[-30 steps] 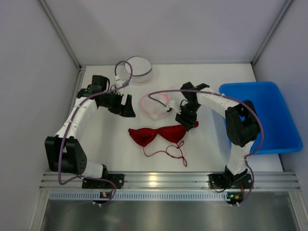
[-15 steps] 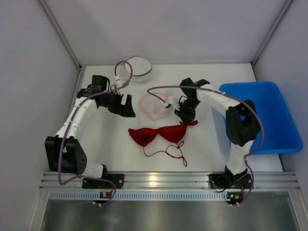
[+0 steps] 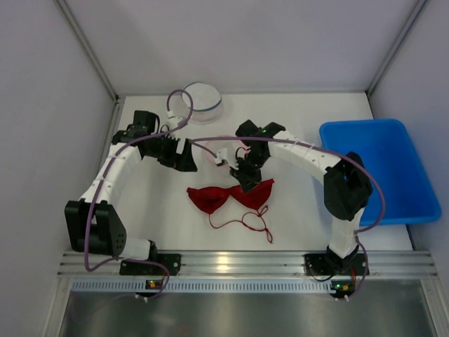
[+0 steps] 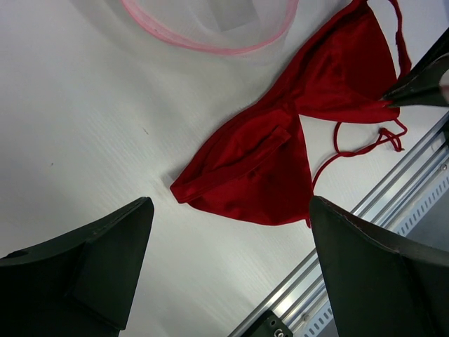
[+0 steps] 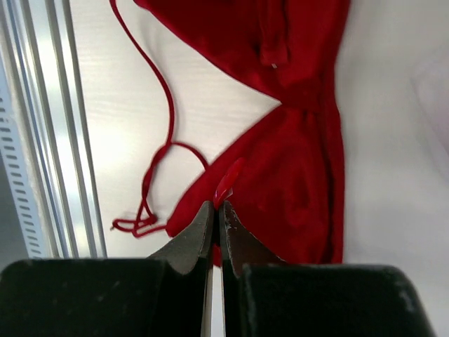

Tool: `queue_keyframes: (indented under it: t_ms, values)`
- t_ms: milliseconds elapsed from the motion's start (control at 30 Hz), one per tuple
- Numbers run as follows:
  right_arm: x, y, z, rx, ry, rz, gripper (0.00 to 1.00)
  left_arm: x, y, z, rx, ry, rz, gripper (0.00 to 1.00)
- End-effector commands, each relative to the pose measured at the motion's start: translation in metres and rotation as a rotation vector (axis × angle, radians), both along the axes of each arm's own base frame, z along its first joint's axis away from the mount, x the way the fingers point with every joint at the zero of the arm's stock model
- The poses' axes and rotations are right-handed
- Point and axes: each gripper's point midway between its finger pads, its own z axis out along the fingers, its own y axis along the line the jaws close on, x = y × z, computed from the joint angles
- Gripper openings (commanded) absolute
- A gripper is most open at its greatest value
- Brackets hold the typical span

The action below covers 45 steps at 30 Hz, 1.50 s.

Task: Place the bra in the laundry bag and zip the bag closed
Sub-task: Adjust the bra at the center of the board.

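Note:
The red bra (image 3: 228,196) lies flat on the white table with its thin straps trailing toward the near edge; it also shows in the left wrist view (image 4: 280,140) and the right wrist view (image 5: 302,161). My right gripper (image 3: 248,180) (image 5: 216,207) is over its right cup, shut on a small red fold of its edge. The laundry bag (image 3: 217,150), white mesh with a pink rim (image 4: 210,38), sits just behind the bra, partly hidden by my right arm. My left gripper (image 3: 186,156) (image 4: 231,267) hovers open, left of the bag, holding nothing.
A blue plastic bin (image 3: 414,184) stands at the right side of the table. A round white mesh container (image 3: 201,100) sits at the back. The aluminium rail (image 3: 231,263) runs along the near edge.
My right gripper has shut on the bra's edge and moved left across the bra. The left arm has barely moved.

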Motion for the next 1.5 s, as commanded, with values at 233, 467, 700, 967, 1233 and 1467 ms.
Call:
queue_keyframes:
  t_ms: [233, 467, 700, 967, 1233, 1467]
  values:
    - [-0.019, 0.034, -0.032, 0.037, 0.103, -0.019, 0.08, -0.013, 0.000, 0.017, 0.002, -0.146, -0.073, 0.98]
    - [-0.024, 0.034, -0.043, 0.016, 0.136, -0.026, 0.39, -0.019, 0.004, 0.024, 0.025, -0.209, -0.092, 0.98]
    - [-0.018, 0.045, -0.004, 0.104, 0.101, -0.050, 0.60, -0.042, 0.002, 0.072, -0.024, -0.398, -0.075, 0.98]
    - [0.019, 0.035, 0.089, 0.340, 0.011, -0.174, 0.87, -0.069, -0.007, 0.067, -0.072, -0.405, -0.166, 0.91]
    - [0.058, -0.058, 0.116, 0.430, 0.010, -0.476, 0.86, -0.100, -0.067, 0.014, 0.070, -0.334, -0.530, 0.62]
    - [0.050, -0.131, 0.101, 0.436, 0.030, -0.717, 0.84, -0.160, -0.137, -0.033, 0.269, -0.398, -1.050, 0.54]
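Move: My right hand pinches the folded-in right wing of the bra; the right cup it belongs on lies about straight below, some 6 cm down. From this hand the left cup is roughly 12 cm left, level. My empty left hand heads for the left cup's string, about 15 cm back, 9 cm right and 12 cm down; from there the left cup is some 7 cm back and 6 cm right, the pink bag 7 cm ahead and 12 cm right. I lower the right wing onto the right cup, about 5 cm down and slightly back and left, open my right fingers to let go, then lift clear, swinging forward and right. My left hand rises back some 7 cm, then sweeps back and right and sinks towards the left cup's string, turning about 50 degrees clockwise while its wide-open fingers narrow to half. ##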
